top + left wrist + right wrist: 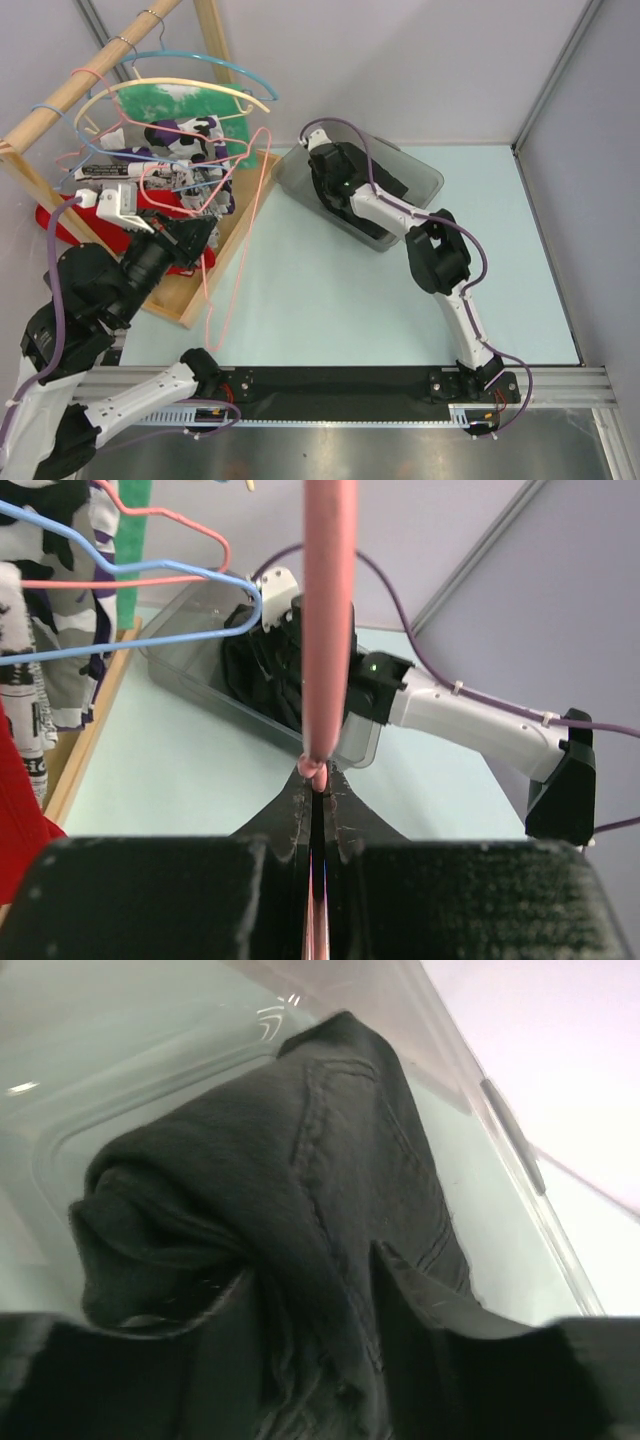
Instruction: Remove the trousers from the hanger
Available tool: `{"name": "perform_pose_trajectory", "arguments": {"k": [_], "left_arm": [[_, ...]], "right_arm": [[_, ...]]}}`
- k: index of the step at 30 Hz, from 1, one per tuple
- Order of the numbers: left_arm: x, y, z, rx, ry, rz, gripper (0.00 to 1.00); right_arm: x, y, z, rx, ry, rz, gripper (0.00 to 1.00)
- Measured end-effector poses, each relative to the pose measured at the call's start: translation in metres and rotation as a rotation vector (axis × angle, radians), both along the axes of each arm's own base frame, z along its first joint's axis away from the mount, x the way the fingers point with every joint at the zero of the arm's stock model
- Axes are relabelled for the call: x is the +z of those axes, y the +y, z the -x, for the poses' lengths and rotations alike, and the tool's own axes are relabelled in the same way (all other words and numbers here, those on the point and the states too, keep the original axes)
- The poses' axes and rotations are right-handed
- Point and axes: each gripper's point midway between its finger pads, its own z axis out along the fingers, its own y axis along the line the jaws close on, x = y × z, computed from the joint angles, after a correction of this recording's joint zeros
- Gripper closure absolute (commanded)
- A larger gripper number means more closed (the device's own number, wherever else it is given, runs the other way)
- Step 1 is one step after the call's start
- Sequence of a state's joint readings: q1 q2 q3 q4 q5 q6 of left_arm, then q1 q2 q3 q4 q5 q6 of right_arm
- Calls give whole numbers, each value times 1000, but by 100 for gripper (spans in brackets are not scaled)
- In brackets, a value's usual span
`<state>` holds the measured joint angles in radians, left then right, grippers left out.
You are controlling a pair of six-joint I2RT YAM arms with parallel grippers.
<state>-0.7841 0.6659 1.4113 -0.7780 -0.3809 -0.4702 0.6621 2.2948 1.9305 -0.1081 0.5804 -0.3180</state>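
The pink wire hanger (257, 195) is bare and hangs tilted in front of the wooden rack. My left gripper (200, 235) is shut on its wire. In the left wrist view the wire (330, 610) runs up from between my closed jaws (319, 780). The black trousers (388, 183) lie inside a grey see-through bin (425, 175) at the back centre, off the hanger. My right gripper (332, 172) reaches into the bin. In the right wrist view its two fingers (320, 1320) are opening around a bunched fold of the trousers (300, 1160).
A wooden rack (100, 75) at the back left carries a blue hanger (200, 60), a cream hanger (180, 88), purple-and-white patterned garments (185, 140) and a red cloth (50, 215). Its wooden base (228, 250) lies beside my left gripper. Grey walls close in the table.
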Motion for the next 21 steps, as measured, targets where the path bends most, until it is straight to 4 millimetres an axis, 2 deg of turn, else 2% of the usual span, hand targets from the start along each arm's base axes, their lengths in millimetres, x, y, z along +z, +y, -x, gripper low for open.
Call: {"name": "perform_pose_trajectory", "arguments": {"k": [1, 3, 4, 7, 10, 12, 16, 21], "left_arm": [[-1, -2, 0, -6, 5, -3, 100], [-5, -7, -1, -23, 24, -10, 100], [-8, -10, -3, -29, 35, -15, 100], [-15, -19, -7, -44, 68, -25, 100], [-20, -24, -10, -45, 93, -28, 100], [-22, -25, -11, -44, 103, -26, 100], [-23, -28, -14, -42, 116, -24, 100], [-33, -40, -24, -37, 161, -39, 100]], "right_arm": [[2, 0, 0, -4, 6, -7, 33], [8, 0, 2, -25, 25, -35, 24], [11, 0, 3, -32, 31, -43, 16], [16, -3, 13, -59, 72, -70, 6], [20, -12, 32, -88, 134, -68, 3], [32, -18, 49, -104, 163, -74, 3], [71, -26, 97, -106, 183, -111, 2], [119, -20, 193, 25, 194, -239, 2]]}}
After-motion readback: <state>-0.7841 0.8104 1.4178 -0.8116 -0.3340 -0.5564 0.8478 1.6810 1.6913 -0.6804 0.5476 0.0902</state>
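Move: The black trousers lie bunched in the grey bin under the right hand, their middle about 5 cm to its right, 2 cm back and 5 cm below. The bin's middle is almost the same, 6 cm right, 3 cm back and 6 cm down; the wooden rack's tray edge is about 12 cm left, level ahead and 8 cm below. From the left hand, which already holds the pink hanger, the trousers lie roughly 35 cm ahead, 22 cm right and 33 cm below. Opening on from half-open to nearly full, the right fingers free the trousers; the hand first lifts slightly, then draws back ever faster and up out of the bin, some 19 cm back and 12 cm up, rolling its left side up and tipping down a little. The left hand keeps its pinch on the pink hanger and eases about 5 cm right and down, slightly forward, tipping down. ##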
